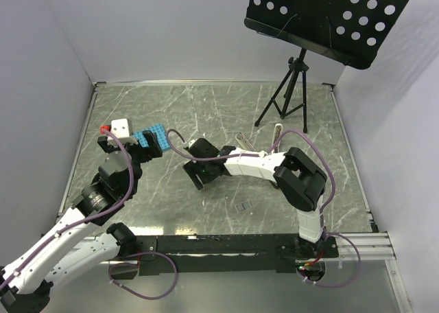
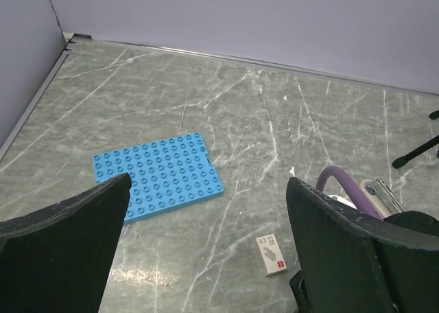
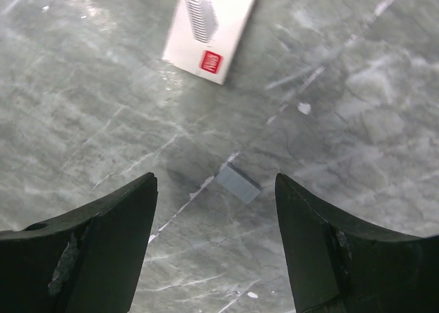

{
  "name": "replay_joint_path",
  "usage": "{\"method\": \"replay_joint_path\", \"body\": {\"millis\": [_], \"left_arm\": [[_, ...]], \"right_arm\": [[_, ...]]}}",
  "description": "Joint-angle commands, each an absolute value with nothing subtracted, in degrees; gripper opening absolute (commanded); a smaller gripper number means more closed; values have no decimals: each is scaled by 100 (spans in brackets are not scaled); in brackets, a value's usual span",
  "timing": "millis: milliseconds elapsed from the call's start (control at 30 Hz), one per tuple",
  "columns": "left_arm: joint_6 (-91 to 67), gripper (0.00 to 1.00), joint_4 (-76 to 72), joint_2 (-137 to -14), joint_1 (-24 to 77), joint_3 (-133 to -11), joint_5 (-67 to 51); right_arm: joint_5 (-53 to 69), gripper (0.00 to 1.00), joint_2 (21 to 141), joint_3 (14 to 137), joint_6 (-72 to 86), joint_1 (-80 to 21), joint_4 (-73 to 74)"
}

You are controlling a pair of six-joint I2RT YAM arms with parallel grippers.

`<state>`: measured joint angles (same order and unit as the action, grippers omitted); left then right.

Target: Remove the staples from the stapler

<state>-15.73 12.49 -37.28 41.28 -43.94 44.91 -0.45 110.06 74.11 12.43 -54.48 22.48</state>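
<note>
The slim white stapler [image 1: 278, 131] lies on the table at the back right, with a thin silvery rail [image 1: 247, 140] next to it. My right gripper [image 1: 199, 170] is far to its left. In the right wrist view it is open [image 3: 214, 182] and empty, low over a small grey strip of staples [image 3: 239, 183] that lies between the fingers [image 3: 110, 230]. A small white box with a red mark [image 3: 209, 25] lies just beyond. My left gripper [image 1: 139, 147] is open [image 2: 208, 189] and empty above the table.
A blue studded plate [image 2: 158, 176] lies flat ahead of the left gripper and also shows in the top view [image 1: 152, 137]. The small white box [image 2: 271, 254] lies right of it. A music stand tripod [image 1: 291, 93] stands at the back right. Small grey bits [image 1: 242, 206] lie near the front.
</note>
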Motion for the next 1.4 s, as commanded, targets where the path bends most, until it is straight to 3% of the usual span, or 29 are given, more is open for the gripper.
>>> {"method": "replay_joint_path", "body": {"millis": [0,600,1033,1367], "left_arm": [[-1573,99,1072,-3788,4148,-4395,4562],[-1582,99,1081,-3850,4148,-4403,4526],[-1573,99,1099,-3902,4140,-4421,4518],[-1573,99,1107,-3920,4148,-4421,4526]], "right_arm": [[281,76,11066,7348,800,-5423,1873],[457,72,10688,6838,677,-5432,1740],[580,55,10398,6688,712,-5449,1758],[9,56,10643,7084,791,-5458,2153]]}}
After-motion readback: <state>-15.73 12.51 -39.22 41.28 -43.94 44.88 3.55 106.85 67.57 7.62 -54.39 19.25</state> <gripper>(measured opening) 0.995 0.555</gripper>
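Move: The right hand hangs open just over the small staple strip, which lies about 2 cm below its fingertips, 1 cm ahead and neither left nor right. The staple box is roughly 6 cm ahead and 5 cm to the left of that hand, also 2 cm down; the small grey card is some 8 cm back and 13 cm to the right. From the raised left hand the strip is about 14 cm right, 2 cm ahead and 30 cm below. The right hand, still pointing steeply down, first sinks about 1 cm towards the table over the staple strip, turning some 5 degrees counter-clockwise, then draws back and to the right by roughly 1.5 cm each way at that low height. As it draws back its fingers narrow from about three-quarters open to just over half, one fingertip to each side of the strip but not yet shut on it. ##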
